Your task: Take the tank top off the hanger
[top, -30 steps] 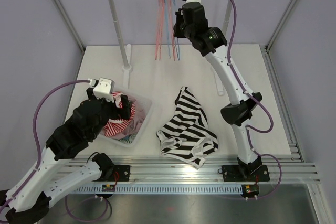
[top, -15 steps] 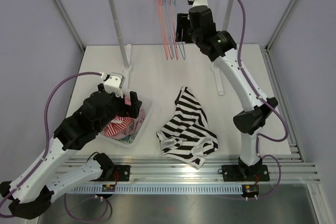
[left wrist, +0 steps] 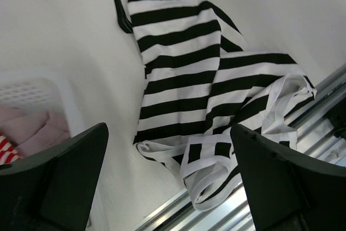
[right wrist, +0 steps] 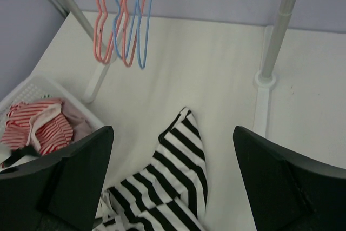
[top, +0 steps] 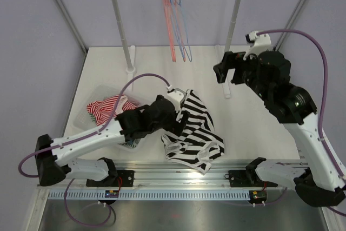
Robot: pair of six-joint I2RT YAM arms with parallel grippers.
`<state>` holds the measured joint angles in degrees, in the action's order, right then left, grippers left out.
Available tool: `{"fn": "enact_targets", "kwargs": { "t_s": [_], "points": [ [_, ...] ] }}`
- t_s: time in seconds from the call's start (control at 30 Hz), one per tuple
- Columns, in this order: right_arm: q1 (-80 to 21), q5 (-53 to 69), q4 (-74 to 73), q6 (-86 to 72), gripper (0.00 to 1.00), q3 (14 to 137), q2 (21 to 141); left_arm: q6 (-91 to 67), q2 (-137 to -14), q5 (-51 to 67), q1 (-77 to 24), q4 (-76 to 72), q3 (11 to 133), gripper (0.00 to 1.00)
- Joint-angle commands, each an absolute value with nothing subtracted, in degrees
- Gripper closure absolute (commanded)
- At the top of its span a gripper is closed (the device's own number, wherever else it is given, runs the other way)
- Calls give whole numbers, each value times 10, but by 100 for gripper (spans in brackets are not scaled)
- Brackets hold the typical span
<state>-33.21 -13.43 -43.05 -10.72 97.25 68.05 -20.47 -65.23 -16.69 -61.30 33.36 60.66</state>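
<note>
The black-and-white striped tank top (top: pixel 194 131) lies crumpled on the table near the front rail, off any hanger. Bare red and blue hangers (top: pixel 176 20) hang from the rail at the back. My left gripper (top: pixel 181 120) reaches over the tank top's left side. In the left wrist view the left gripper (left wrist: pixel 170 187) is open above the tank top (left wrist: pixel 184 74) and its white straps, with nothing between the fingers. My right gripper (top: pixel 228 73) is open in the air right of the hangers. The right gripper (right wrist: pixel 173 182) looks down on the tank top (right wrist: pixel 181 182) and the hangers (right wrist: pixel 123 20).
A white basket (top: pixel 100 91) with red-striped clothes (top: pixel 108 106) stands at the left, partly under my left arm. The rack's two white posts (top: pixel 231 36) rise from the table's back half. The metal front rail (top: pixel 216 174) runs just below the tank top.
My right gripper opened and pulled back from the hangers, to the right and toward the front. My left arm swung from the basket across to the tank top. The hangers still hang at a slant.
</note>
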Motion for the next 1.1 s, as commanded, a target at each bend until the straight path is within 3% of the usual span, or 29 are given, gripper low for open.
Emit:
{"fn": "enact_targets", "kwargs": {
  "t_s": [0.0, 0.23, 0.57, 0.63, 0.73, 0.77, 1.07],
  "points": [
    [-330, -77, -417, -116, 1, 875, 590, -199, -729, -150, -635, 266, 620, 1],
    [-330, 56, -395, -125, 1, 738, 457, -198, -882, -106, -663, 193, 628, 1],
    [-330, 85, -422, -116, 1, 702, 379, -216, -1047, -118, -707, 147, 633, 4],
    [-330, 86, -433, -113, 0, 707, 375, -224, -1066, -147, -714, 152, 635, 29],
    [-330, 84, -442, -110, 1, 715, 370, -233, -1063, -177, -722, 162, 635, 88],
    [-330, 84, -443, -109, 1, 717, 368, -236, -1044, -180, -722, 163, 631, 98],
    [-330, 65, -449, -101, 1, 724, 352, -271, -845, -314, -722, 255, 649, 100]
  ]
}}
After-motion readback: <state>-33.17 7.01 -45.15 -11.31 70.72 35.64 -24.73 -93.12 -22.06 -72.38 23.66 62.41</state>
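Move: The black-and-white striped tank top lies flat on the table, its middle about 10 cm to the left gripper's right, roughly level with it fore and aft, and some 20 cm below. The white bin holding the removed tops stands about 28 cm to the left gripper's left and 10 cm farther out. From the right gripper, the striped top's middle is about 10 cm back, 12 cm to its left and 42 cm below. Bring the open left gripper down some 19 cm and rightward about 11 cm, easing slightly back, tipping the fingers steeper as they go, onto the nearer part of the striped tank top. Close on the cloth to pinch it, then raise the hand about 6 cm, drifting left. Meanwhile draw the empty, open right gripper back some 14 cm from the rack and a little down, turning it about 20 degrees counter-clockwise. ##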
